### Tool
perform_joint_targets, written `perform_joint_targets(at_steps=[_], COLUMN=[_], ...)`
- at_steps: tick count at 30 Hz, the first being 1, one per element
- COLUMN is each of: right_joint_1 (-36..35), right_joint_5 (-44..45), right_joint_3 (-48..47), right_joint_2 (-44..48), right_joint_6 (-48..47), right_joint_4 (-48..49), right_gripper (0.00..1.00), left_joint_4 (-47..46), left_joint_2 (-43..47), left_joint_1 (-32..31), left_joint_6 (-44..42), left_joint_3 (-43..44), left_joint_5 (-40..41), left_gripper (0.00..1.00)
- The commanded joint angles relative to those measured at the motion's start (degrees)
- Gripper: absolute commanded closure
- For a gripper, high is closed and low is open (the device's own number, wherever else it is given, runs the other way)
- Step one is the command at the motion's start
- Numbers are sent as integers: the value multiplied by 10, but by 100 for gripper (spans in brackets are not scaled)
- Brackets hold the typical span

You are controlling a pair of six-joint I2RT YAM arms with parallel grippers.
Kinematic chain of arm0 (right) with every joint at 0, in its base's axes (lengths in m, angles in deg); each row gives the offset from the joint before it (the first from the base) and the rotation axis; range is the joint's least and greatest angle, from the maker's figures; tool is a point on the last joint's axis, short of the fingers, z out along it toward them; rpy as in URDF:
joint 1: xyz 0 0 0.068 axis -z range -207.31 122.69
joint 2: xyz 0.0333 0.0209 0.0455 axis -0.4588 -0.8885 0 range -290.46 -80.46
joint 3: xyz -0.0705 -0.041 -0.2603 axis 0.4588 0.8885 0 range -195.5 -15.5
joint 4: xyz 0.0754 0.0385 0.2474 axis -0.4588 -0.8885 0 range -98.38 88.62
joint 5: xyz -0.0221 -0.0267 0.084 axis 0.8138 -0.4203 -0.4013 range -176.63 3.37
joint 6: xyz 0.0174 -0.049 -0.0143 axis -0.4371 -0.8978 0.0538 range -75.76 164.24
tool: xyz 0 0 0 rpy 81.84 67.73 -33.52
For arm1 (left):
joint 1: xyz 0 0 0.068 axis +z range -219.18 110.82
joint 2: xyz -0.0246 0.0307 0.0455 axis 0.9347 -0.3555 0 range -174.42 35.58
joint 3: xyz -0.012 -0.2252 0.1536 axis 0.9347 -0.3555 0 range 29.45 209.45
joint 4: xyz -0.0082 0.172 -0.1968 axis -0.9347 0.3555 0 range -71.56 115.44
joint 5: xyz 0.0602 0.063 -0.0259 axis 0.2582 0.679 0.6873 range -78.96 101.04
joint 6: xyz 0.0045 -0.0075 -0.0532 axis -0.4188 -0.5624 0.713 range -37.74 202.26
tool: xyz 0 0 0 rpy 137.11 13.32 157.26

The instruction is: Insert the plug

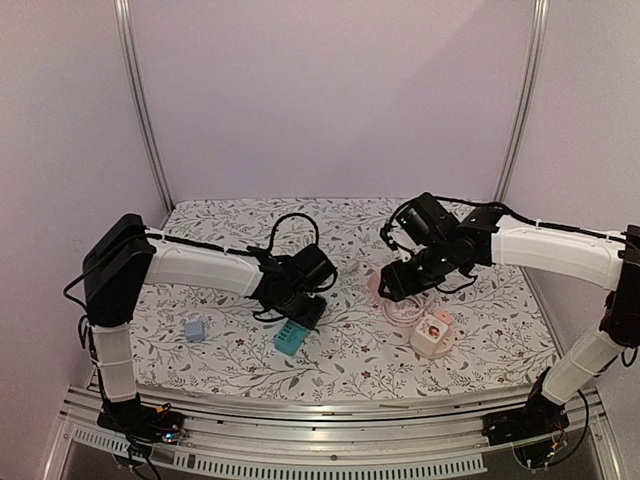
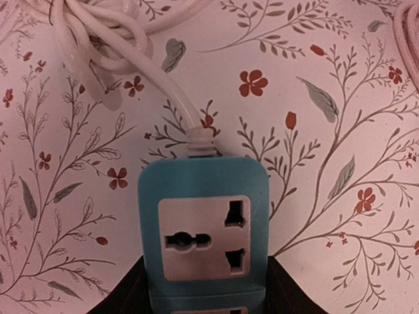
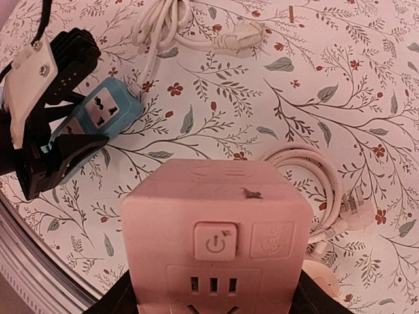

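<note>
My left gripper (image 2: 204,288) is shut on a teal power strip (image 2: 203,222), whose white socket face points up; the strip lies on the flowered cloth (image 1: 290,338). Its white cord (image 2: 98,46) is bundled beyond it and ends in a white plug (image 3: 239,36) lying on the cloth. My right gripper (image 3: 216,294) is shut on a pink cube socket (image 3: 216,222) with a power button on top. In the top view the right gripper (image 1: 400,282) hangs right of centre, apart from the left gripper (image 1: 300,305).
A coiled white cable (image 3: 314,190) with its own plug (image 3: 357,219) lies beside the pink cube. Another pink-white cube (image 1: 432,333) sits near the front right. A small light-blue block (image 1: 195,330) lies front left. The table's metal edge (image 3: 39,261) is close.
</note>
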State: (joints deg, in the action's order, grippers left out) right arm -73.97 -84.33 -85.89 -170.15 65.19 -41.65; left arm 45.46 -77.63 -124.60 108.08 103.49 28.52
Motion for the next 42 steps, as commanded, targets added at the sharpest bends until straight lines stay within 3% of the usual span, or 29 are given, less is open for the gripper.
perform_joint_targets(at_steps=[1,9,14,20,27,42], right_joint_1=[6,6,5,4,-22,-58], right_joint_5=[43,41,32,-14,-49,-122], right_joint_3=[14,70,64,19,-33,-187], right_joint_2=[35,91,110,82,39,-103], right_joint_6=[-21,-55,-65,-72,-89,-178], right_joint_4=[6,77,69,21,-16,-108], right_gripper=[100,100,100,100,100,100], left_joint_4=[-8,23,-8,-42,-77,-235], left_joint_2=[-6,22,46,77,154,355], left_joint_1=[-13,-26,-28,-27,-13,62], left_joint_6=[-65,-58,-46,-48,-44,-17], left_joint_3=[11,-4,-32,-52,-111,-339], left_joint_5=[-94,-159,-155,-127,-113,-11], left_gripper=[90,82,41,4,2,1])
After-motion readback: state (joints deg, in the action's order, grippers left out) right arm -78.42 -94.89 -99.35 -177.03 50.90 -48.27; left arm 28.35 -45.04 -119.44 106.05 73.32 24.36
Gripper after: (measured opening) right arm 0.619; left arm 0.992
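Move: The teal power strip is already between the left fingers, its middle just about at the hand point, and its new spot is some 5 cm back and 3 cm to the right. Its white cord plug lies about 16 cm ahead and 10 cm right. From the right hand, which holds the pink plug cube, the strip is 18 cm left, roughly level and 12 cm lower; the cord coil is 5 cm ahead and 3 cm right. The teal strip is drawn back about 5 cm and a little right over the table, turning slightly clockwise, before the left fingers open wide and let go, rise and swing off to the left. The right hand, still gripping the pink cube, drifts right and lifts, then swings left and slightly back towards the strip, turning some 20 degrees counter-clockwise. ##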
